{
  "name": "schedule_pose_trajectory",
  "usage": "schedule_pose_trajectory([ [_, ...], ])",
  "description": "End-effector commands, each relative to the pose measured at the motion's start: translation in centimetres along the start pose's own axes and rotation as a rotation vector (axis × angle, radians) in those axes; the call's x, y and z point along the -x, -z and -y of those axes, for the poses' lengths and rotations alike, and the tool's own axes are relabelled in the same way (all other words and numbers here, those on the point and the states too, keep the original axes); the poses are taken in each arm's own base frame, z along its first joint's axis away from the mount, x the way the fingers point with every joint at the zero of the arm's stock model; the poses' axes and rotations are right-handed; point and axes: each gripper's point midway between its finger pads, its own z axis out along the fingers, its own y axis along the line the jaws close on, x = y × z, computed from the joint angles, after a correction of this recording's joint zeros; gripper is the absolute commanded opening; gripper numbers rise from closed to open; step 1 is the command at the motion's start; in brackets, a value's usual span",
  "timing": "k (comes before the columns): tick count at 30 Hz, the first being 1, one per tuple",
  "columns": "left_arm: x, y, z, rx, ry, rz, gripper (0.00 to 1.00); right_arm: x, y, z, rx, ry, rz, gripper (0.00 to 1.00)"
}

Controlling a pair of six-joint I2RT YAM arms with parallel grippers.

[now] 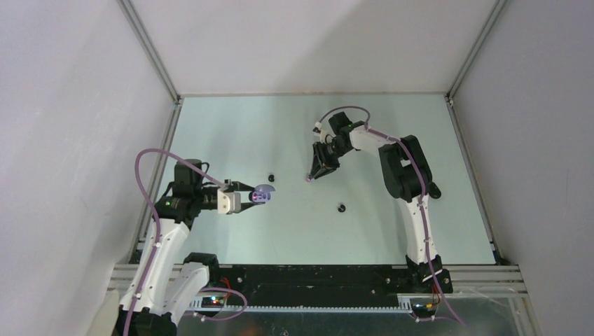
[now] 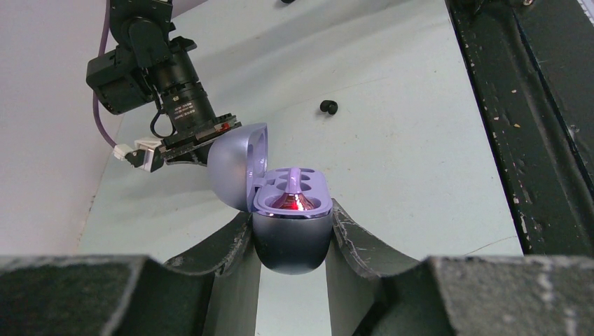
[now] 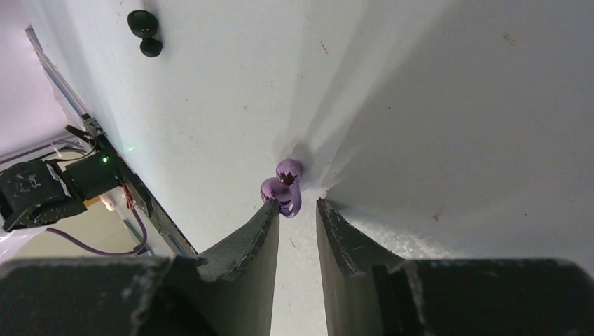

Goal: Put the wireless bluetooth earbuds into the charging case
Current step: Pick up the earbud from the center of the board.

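My left gripper is shut on the lavender charging case and holds it above the table with the lid swung open to the left. A glossy purple earbud with a red glint sits in the case's near socket. My right gripper points down at the table, its jaws a narrow gap apart. A second purple earbud lies on the table at its tips, touching only the left finger. In the top view that gripper is right of the case.
Two black earbuds lie loose on the pale table: one between the grippers, another nearer the front. White walls and metal rails bound the table. The right arm's camera hangs beyond the case.
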Motion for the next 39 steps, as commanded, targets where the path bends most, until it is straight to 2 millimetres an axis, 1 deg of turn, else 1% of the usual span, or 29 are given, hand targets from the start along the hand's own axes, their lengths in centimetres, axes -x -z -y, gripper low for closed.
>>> schedule_pose_trajectory([
  [1,1.3,0.2,-0.6,0.004,-0.055,0.034,0.0,-0.6,-1.6,1.6,-0.044,-0.005,-0.022,0.32],
  [9,1.3,0.2,-0.7,0.007,-0.059,0.032,0.0,-0.7,-1.8,1.1,0.009,-0.027,-0.018,0.31],
  [16,1.3,0.2,-0.7,0.007,-0.057,0.033,0.0,-0.6,-1.7,0.8,0.085,-0.066,-0.005,0.27],
  [18,1.3,0.2,-0.7,0.007,-0.06,0.033,0.0,-0.7,-1.7,0.7,0.101,-0.079,-0.006,0.24],
  [19,1.3,0.2,-0.7,0.007,-0.06,0.032,0.0,-0.6,-1.7,0.7,0.112,-0.078,-0.001,0.2],
  [21,1.4,0.2,-0.7,0.007,-0.06,0.033,0.0,-0.6,-1.7,0.6,0.129,-0.085,0.003,0.17],
  [29,1.4,0.3,-0.7,0.007,-0.066,0.032,0.0,-0.7,-1.8,0.3,0.164,-0.098,0.004,0.17],
  [34,1.4,0.3,-0.7,0.006,-0.065,0.032,0.0,-0.5,-1.6,-0.3,0.195,-0.096,0.01,0.16],
  [36,1.4,0.3,-0.7,0.007,-0.065,0.032,0.0,-0.4,-1.5,-0.6,0.21,-0.098,0.017,0.11],
  [39,1.4,0.3,-0.6,0.006,-0.063,0.032,0.0,0.0,-1.3,-1.0,0.228,-0.097,0.026,0.07],
])
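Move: The purple earbud lies on the board just off the right hand's open fingertips, about 1 cm back, 2 cm to the left and 1 cm below. One black earbud is about 11 cm left and level fore and aft; another is 8 cm back and 8 cm to the right, both just under fingertip height. From the left hand, which holds the open case up high, the purple earbud is about 14 cm ahead, 12 cm to the right and 20 cm below. Leftward and slightly back, the right hand creeps about 1 cm low over the board after the purple earbud, sinking a touch late on. The wrist tilts some 10 degrees, bringing the left-pointing fingers nearer to level, while they close from about a third open until almost shut, their tips coming together on the earbud's stem. ##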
